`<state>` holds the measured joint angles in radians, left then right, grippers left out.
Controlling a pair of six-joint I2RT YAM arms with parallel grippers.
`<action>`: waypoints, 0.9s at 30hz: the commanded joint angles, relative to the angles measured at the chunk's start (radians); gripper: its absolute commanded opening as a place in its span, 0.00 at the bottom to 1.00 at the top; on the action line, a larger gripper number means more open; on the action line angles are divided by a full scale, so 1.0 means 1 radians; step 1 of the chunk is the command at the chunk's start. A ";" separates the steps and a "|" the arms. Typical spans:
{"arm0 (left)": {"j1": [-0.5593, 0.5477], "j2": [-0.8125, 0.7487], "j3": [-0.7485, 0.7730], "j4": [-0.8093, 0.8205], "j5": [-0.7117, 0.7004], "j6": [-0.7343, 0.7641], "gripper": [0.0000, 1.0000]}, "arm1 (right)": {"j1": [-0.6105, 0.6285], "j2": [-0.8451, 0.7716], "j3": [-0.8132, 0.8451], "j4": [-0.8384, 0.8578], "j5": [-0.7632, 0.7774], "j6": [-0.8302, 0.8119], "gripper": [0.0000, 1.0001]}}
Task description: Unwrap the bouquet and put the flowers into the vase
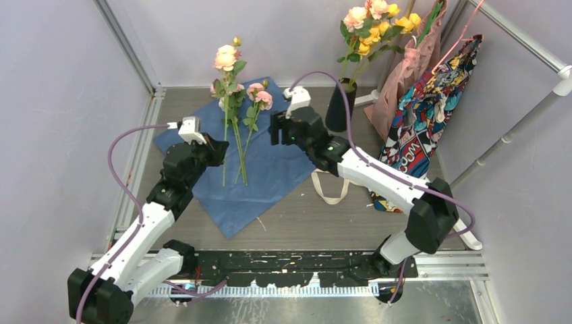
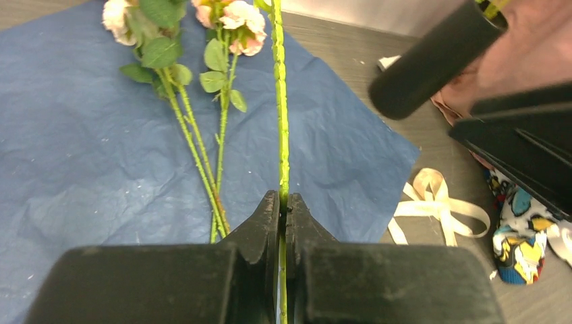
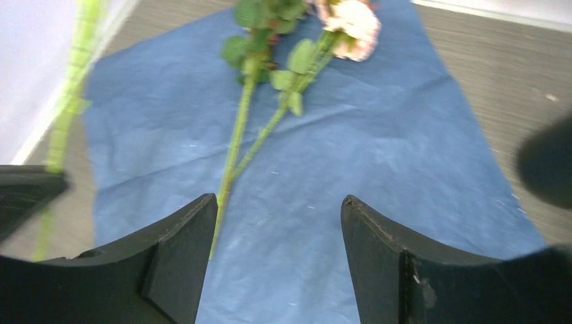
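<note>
The bouquet lies unwrapped: its blue paper (image 1: 270, 175) is spread flat on the table. Two pale pink flowers (image 1: 256, 101) lie on it, stems crossing near their lower ends. My left gripper (image 1: 220, 150) (image 2: 282, 202) is shut on the thin green stem (image 2: 279, 101) of a third rose, whose bloom (image 1: 226, 57) stands raised above the paper. My right gripper (image 1: 274, 131) (image 3: 278, 202) hangs open over the paper, nothing between its fingers, just right of the lying stems. The black vase (image 1: 339, 104) (image 2: 432, 61) stands at the back right with pink and yellow flowers in it.
The cream ribbon (image 1: 330, 189) (image 2: 438, 202) lies loose on the table right of the paper. A pink bag (image 1: 405, 74) and a patterned bag (image 1: 432, 115) lean at the right wall beside the vase. Walls close in the left and the back.
</note>
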<state>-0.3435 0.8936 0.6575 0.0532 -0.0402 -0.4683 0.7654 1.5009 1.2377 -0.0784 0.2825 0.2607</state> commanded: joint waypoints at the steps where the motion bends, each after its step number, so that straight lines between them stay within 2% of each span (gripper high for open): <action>1: -0.007 -0.050 -0.054 0.181 0.110 0.089 0.00 | 0.081 0.048 0.151 0.021 -0.048 0.024 0.73; 9: -0.012 -0.085 -0.089 0.220 0.132 0.094 0.00 | 0.126 0.145 0.304 0.043 -0.090 0.065 0.73; 23: -0.038 -0.107 -0.098 0.224 0.142 0.100 0.00 | 0.126 0.283 0.411 0.072 -0.149 0.143 0.72; 27: -0.044 -0.102 -0.099 0.227 0.145 0.098 0.00 | 0.126 0.313 0.456 0.058 -0.157 0.144 0.66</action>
<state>-0.3786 0.8066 0.5533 0.1909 0.0910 -0.3843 0.8890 1.8145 1.6073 -0.0700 0.1459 0.3885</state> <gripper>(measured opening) 0.021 0.698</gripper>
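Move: The left hand holds the rose stem upright-ish; the free stretch just above its grip, where the right fingers are headed, lies some 16 cm to the left of the right hand, level with it forward and about 2 cm higher. From the right hand, the vase stands about 15 cm ahead, 22 cm right and 13 cm lower, the flowers on the blue wrap 11 cm ahead, 13 cm left and 23 cm lower. From the left hand the right gripper is about 16 cm right, 3 cm ahead and 3 cm higher. The open right hand sweeps about 13 cm left to the rose held up by the left hand, rising some 5 cm and then sinking back 3 as it comes in over the left fingertips, turning about 10 degrees counter-clockwise with its left side rising, until its still-open fingers straddle the stem. The left hand keeps its shut grip low on the stem and brings the rose to meet it, easing a few centimetres right and back while it tips up slightly and turns some 10 degrees clockwise. ##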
